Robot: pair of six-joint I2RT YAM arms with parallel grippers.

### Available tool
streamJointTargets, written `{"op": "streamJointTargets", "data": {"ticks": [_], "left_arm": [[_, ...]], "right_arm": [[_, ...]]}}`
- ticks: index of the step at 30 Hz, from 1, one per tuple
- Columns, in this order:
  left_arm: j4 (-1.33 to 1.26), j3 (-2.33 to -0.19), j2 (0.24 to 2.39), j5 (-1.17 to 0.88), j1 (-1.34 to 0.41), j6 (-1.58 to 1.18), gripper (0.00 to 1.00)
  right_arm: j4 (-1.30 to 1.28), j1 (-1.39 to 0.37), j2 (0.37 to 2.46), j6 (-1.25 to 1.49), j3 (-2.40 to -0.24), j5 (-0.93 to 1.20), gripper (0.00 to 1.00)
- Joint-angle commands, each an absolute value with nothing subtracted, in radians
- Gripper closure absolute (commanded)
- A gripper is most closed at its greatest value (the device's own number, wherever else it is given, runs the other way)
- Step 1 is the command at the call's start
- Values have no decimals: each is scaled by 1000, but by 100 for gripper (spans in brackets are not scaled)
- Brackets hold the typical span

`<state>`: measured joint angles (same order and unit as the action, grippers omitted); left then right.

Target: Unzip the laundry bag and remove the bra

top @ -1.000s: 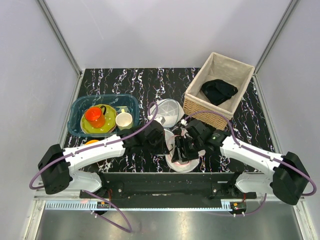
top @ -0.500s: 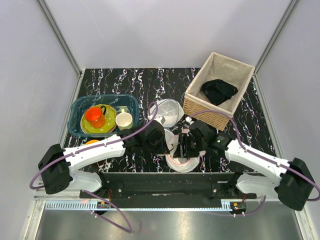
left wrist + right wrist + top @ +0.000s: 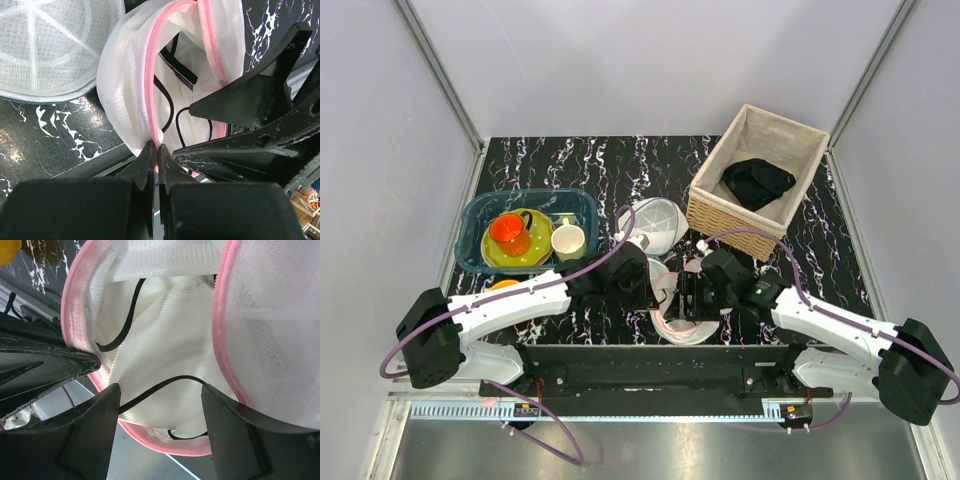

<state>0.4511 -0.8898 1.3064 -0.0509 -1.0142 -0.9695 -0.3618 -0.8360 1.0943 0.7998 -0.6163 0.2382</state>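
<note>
The laundry bag (image 3: 682,328) lies unzipped near the table's front edge, its white mesh halves gaping along the pink rim (image 3: 152,95). My left gripper (image 3: 156,148) is shut on that pink rim at the bag's near edge; from above it (image 3: 655,290) sits at the bag's left. Inside lies the bra (image 3: 165,330), cream fabric with thin black straps, also showing as the bra (image 3: 192,60) in the left wrist view. My right gripper (image 3: 160,407) stands open at the bag's mouth, its fingers either side of a black strap, touching nothing I can see. From above, this gripper (image 3: 680,298) is over the bag.
A white mesh dome (image 3: 655,222) with a dark teal rim sits just behind the bag. A wicker basket (image 3: 715,205) with a black garment stands at the back right. A teal bin (image 3: 480,258) with a cup, a mug and a plate is at the left. An orange object (image 3: 503,285) lies by the left arm.
The right arm has shifted slightly outward, its gripper staying at the bag's mouth. The left gripper has kept its hold on the rim.
</note>
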Motion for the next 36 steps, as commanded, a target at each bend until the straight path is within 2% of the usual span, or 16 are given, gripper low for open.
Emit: {"op": "streamJointTargets", "data": {"ticks": [1, 9, 16, 22, 25, 28, 33, 36], "left_arm": [[419, -887, 1296, -38, -1019, -976, 100], [402, -888, 1292, -54, -1019, -979, 100], [391, -893, 1315, -66, -1019, -979, 100], [387, -897, 1319, -71, -1019, -974, 100], [387, -899, 1321, -71, -1019, -974, 100], [387, -896, 1319, -72, -1019, -973, 100], [379, -894, 1316, -74, -1019, -971, 100], [377, -893, 1318, -75, -1019, -973, 100]], "right_arm": [[-307, -850, 1091, 805, -627, 258, 26], [-336, -856, 965, 785, -687, 236, 24], [-327, -874, 1064, 749, -666, 282, 26], [-301, -877, 1112, 741, -638, 285, 32], [-287, -879, 1130, 744, -634, 287, 39], [-279, -881, 1140, 744, -632, 282, 53], [-239, -881, 1163, 759, -618, 298, 58], [-239, -881, 1164, 762, -626, 295, 81]]}}
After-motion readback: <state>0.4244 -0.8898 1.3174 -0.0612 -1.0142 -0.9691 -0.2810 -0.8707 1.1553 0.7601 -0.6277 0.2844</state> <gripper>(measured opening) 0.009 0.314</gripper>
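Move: Between the right hand's open fingertips, some 2 cm to the left and 1 cm below, lies the thin black bra strap inside the unzipped white bag. The bag's pink-edged rim, held by the left fingers, is about 6 cm left of the right hand and level fore and aft. The grey-rimmed mesh bag sits about 17 cm ahead, 6 cm left. For the left hand, the strap is roughly 4 cm to its right and 2 cm lower. Lifting about 5 cm off the open bag, the right hand turns straight down again to nearly its old height, ending some 2 cm farther left, towards the left fingertips. On the way down its wide-open fingers close to about half their former gap, pinching the black strap near the rim. The left hand stays put and keeps its pinch on the pink zip edge. ##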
